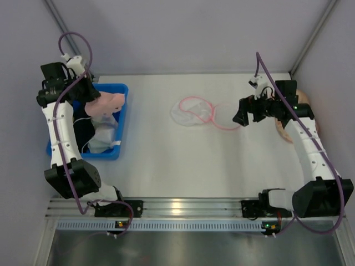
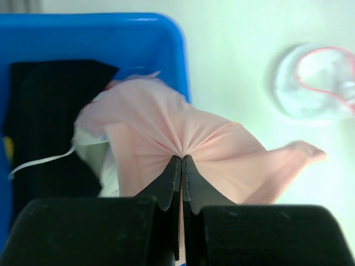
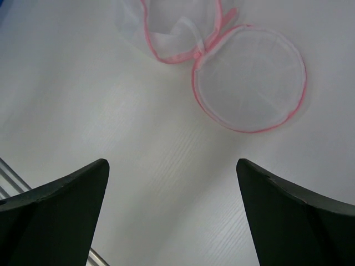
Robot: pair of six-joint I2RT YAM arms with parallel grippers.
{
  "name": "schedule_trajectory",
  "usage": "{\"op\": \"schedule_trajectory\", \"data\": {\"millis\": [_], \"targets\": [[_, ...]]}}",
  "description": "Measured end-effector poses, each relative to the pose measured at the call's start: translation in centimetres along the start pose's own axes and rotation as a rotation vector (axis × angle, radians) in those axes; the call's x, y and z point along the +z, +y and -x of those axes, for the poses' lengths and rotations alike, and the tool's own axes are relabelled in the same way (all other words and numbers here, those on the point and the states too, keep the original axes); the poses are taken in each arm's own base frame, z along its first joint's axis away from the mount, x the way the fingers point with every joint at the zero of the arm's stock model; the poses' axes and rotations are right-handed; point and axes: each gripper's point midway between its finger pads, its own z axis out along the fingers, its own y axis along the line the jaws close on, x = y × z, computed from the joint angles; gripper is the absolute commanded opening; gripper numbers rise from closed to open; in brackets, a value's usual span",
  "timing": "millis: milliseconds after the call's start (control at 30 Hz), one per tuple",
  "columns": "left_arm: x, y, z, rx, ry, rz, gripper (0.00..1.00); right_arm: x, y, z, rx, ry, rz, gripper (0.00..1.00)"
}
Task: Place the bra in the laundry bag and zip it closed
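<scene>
My left gripper [image 2: 182, 158] is shut on the light-pink bra [image 2: 166, 133], pinching a fold of its fabric over the blue bin's right side; from above the bra [image 1: 108, 103] hangs at the left gripper [image 1: 95, 98]. The laundry bag [image 1: 191, 112] lies unzipped mid-table, white mesh with pink edging, its round lid [image 1: 227, 116] flipped open to the right. In the right wrist view the laundry bag [image 3: 177, 27] and its lid [image 3: 249, 77] lie ahead of the right gripper [image 3: 172, 166], which is open, empty and above the table. The right gripper [image 1: 243, 113] hovers just right of the lid.
The blue bin [image 1: 119, 148] stands at the left and holds black [image 2: 50, 127] and white [image 1: 102, 138] garments. A peach speckled item [image 1: 284, 132] lies at the right edge, mostly hidden under the right arm. Walls close in on both sides.
</scene>
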Motion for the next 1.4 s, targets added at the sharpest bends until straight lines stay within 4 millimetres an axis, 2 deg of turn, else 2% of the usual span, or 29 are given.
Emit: {"op": "schedule_trajectory", "data": {"millis": [200,367,467,600,767,867,967,1133,1333,1400], "targets": [[-1.4,-5.0,1.3,-0.114,-0.029,-0.239,0.00,-1.8,4.2,3.9,-0.186,-0.195,0.069,0.99],[-3.2,-8.9,2.2,-0.225,-0.024,-0.436,0.00,-2.5,8.1,6.6,-0.353,-0.329,0.153,0.99],[-4.4,-10.6,2.9,-0.272,-0.023,-0.530,0.00,-2.1,10.6,7.5,-0.490,-0.404,0.194,0.99],[-5.6,-12.4,3.2,-0.330,-0.002,-0.637,0.00,-1.4,15.3,8.6,-0.735,-0.516,0.229,1.00],[-7.1,-14.0,3.4,-0.379,0.026,-0.750,0.00,0.2,20.8,9.5,-1.096,-0.703,0.147,1.00],[-7.9,-14.8,3.5,-0.399,0.041,-0.808,0.00,1.8,23.8,9.0,-1.284,-0.795,0.101,0.99],[-8.9,-15.7,3.5,-0.408,0.053,-0.860,0.00,3.4,25.8,9.0,-1.434,-0.884,0.035,0.99],[-10.6,-17.1,3.1,-0.397,0.061,-0.923,0.00,7.2,28.3,10.8,-1.601,-1.072,-0.145,0.99],[-11.8,-18.0,2.8,-0.387,0.062,-0.962,0.00,15.9,30.0,11.8,-1.660,-1.096,-0.279,0.99],[-11.9,-18.1,2.6,-0.394,0.070,-0.972,0.00,17.1,30.3,11.5,-1.663,-1.081,-0.282,0.99]]}}
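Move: The pink bra already hangs from the left hand's shut fingers, its middle some 8 cm below them, 2 cm back and 2 cm to the right. From this hand the laundry bag lies about 41 cm right, 7 cm ahead and 28 cm below; the blue bin is 12 cm left, level with it and 25 cm below. The bra is roughly 60 cm left of the empty right hand, 4 cm ahead and level in height; the bag lies 21 cm left, 13 cm ahead and 21 cm below. Leftward, about 36 cm, the open right hand sweeps towards the bra, arching up before sinking again, its fingers turning from forward-left and down to point mainly left. To meet it, the left hand keeps its pinch on the bra and carries it right, up and back, swinging its fingers some 60 degrees to point right. The right fingers stay open, close to the bra's free edge. ##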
